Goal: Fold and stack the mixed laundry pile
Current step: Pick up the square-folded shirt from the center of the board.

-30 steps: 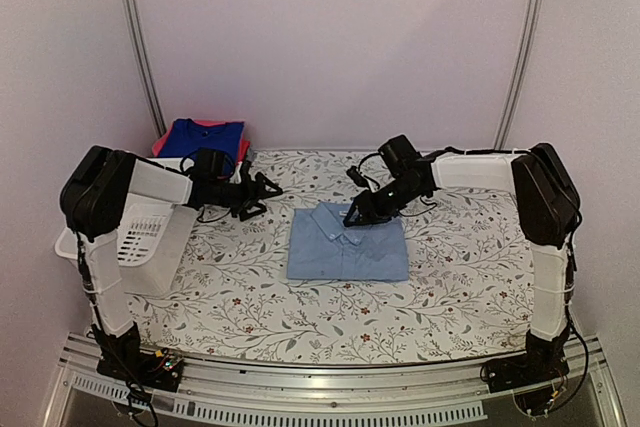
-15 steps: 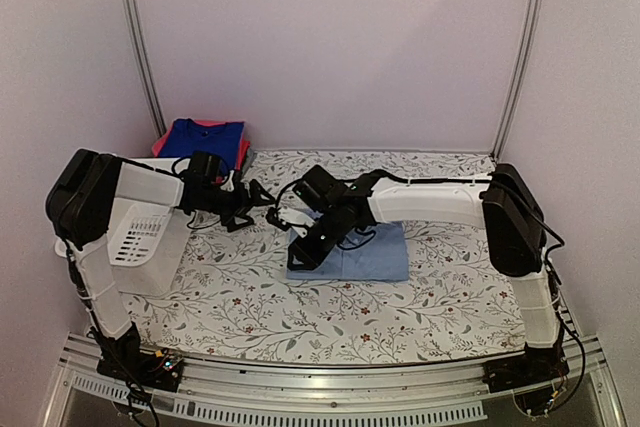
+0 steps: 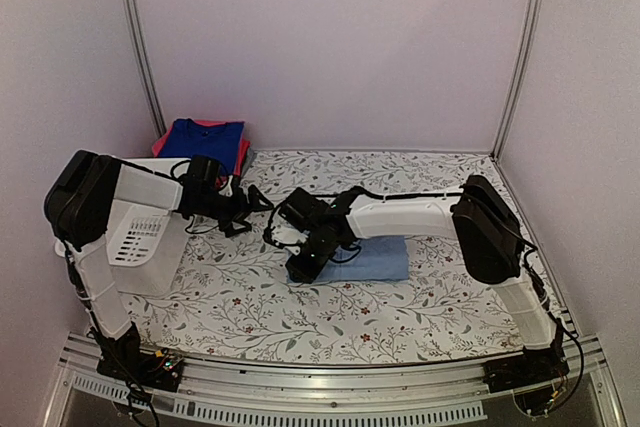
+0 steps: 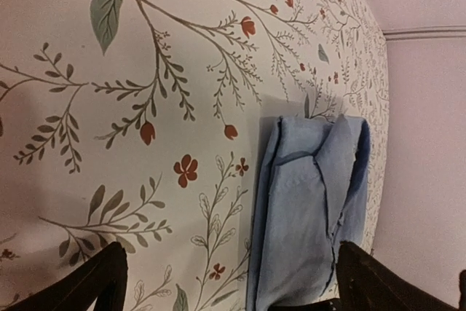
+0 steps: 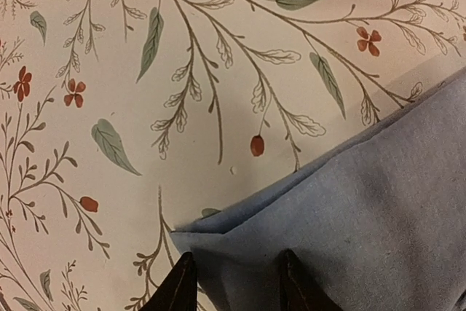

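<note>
A folded pale-blue button shirt (image 3: 378, 259) lies in the middle of the floral table. My right arm reaches across it, and the right gripper (image 3: 303, 267) is down at its front-left corner. In the right wrist view the shirt's corner (image 5: 342, 216) lies under the gripper (image 5: 237, 289), whose two fingertips (image 5: 179, 288) stand apart with nothing pinched between them. My left gripper (image 3: 258, 203) hovers wide open left of the shirt. It faces the shirt (image 4: 313, 202) and holds nothing (image 4: 229, 289). A blue item on a pink-red one (image 3: 205, 137) is stacked at the back left.
A white slotted basket (image 3: 140, 237) stands at the table's left edge under my left arm. The floral tablecloth (image 3: 460, 277) runs to walls at the back and on both sides. Metal rails cross the near edge.
My right arm has swung from the shirt's collar over to its front-left corner. The left gripper has opened wider and drawn back a little to the left.
</note>
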Controlling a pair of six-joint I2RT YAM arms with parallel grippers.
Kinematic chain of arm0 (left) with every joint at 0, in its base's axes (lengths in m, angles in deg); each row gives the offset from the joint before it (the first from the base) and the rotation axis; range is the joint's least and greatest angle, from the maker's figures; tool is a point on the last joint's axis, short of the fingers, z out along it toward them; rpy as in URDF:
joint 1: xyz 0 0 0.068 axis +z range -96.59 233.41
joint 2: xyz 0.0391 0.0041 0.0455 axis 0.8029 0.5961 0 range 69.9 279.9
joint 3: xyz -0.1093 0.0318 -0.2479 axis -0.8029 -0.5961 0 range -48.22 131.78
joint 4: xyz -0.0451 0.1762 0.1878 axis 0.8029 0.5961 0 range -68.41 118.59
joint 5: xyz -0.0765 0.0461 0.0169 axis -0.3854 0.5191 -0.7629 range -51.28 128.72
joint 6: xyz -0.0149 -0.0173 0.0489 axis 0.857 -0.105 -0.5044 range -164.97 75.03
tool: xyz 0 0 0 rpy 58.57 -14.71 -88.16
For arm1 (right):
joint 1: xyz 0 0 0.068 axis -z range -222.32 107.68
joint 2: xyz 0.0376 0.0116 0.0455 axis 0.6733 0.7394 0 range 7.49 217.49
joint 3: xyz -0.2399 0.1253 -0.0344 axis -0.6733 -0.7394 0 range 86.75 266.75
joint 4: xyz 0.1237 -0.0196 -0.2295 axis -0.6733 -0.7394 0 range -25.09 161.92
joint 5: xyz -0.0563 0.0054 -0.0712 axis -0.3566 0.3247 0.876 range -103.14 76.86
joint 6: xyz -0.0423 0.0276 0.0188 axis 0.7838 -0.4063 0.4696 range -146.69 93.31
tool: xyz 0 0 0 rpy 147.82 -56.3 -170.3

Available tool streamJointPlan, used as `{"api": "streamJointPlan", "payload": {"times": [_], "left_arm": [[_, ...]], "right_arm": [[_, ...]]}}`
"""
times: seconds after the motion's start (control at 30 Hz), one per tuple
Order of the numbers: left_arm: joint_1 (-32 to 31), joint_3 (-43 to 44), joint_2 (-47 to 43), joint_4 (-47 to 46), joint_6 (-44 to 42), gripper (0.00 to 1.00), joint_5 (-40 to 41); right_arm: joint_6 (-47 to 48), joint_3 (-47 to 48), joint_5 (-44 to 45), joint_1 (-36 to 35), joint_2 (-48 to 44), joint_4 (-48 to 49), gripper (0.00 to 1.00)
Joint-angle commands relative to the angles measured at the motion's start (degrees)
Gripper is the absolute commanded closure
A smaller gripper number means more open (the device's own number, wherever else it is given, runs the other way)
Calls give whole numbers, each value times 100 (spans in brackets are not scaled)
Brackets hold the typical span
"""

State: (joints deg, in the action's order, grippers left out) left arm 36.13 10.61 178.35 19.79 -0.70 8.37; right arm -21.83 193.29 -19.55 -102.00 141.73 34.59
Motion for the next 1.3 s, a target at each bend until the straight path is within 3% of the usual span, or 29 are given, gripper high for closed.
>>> {"api": "streamJointPlan", "payload": {"times": [0.0,0.23,0.9,0.97,1.07,1.1,1.27], "left_arm": [[25,-151,-181,9,-114,0,40],[23,-171,-158,-46,-98,0,19],[23,-32,38,-67,-46,0,-106],[24,-12,86,-69,-36,0,-155],[19,-43,103,-104,-15,0,-181],[18,-57,99,-117,-5,0,-204],[6,-254,34,-327,156,0,-301]], "right_arm": [[64,-16,610,-123,220,-273,62],[218,-60,714,-242,-305,-91,62],[311,-318,595,-378,121,153,62],[316,-346,795,-386,178,113,70],[342,-431,1109,-380,116,133,95],[348,-457,1208,-379,57,166,99],[344,-346,1215,-258,-383,390,100]]}}
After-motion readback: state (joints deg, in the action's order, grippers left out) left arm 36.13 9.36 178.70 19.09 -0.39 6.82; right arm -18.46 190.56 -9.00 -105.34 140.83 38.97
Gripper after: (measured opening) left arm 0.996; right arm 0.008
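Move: The square-folded shirt lies flat with its middle about 10 cm to the right of the right hand, 7 cm ahead and a centimetre below; its near-left corner is between that hand's part-open fingers, 1 cm back and 1 cm left. The stack of folded shirts is some 22 cm left and 28 cm ahead, the white basket about 35 cm left and 8 cm ahead. From the left hand the shirt's middle lies roughly 18 cm right, 6 cm back, 4 cm below. The shirt's near-left corner is pinched by the right hand, low at the table: the hand eases about 1.5 cm back and left over the corner, then shuts its fingers on the cloth while coming forward again by about as much. The wrist swings the fingertips some 10 degrees forward, with no real rise. ##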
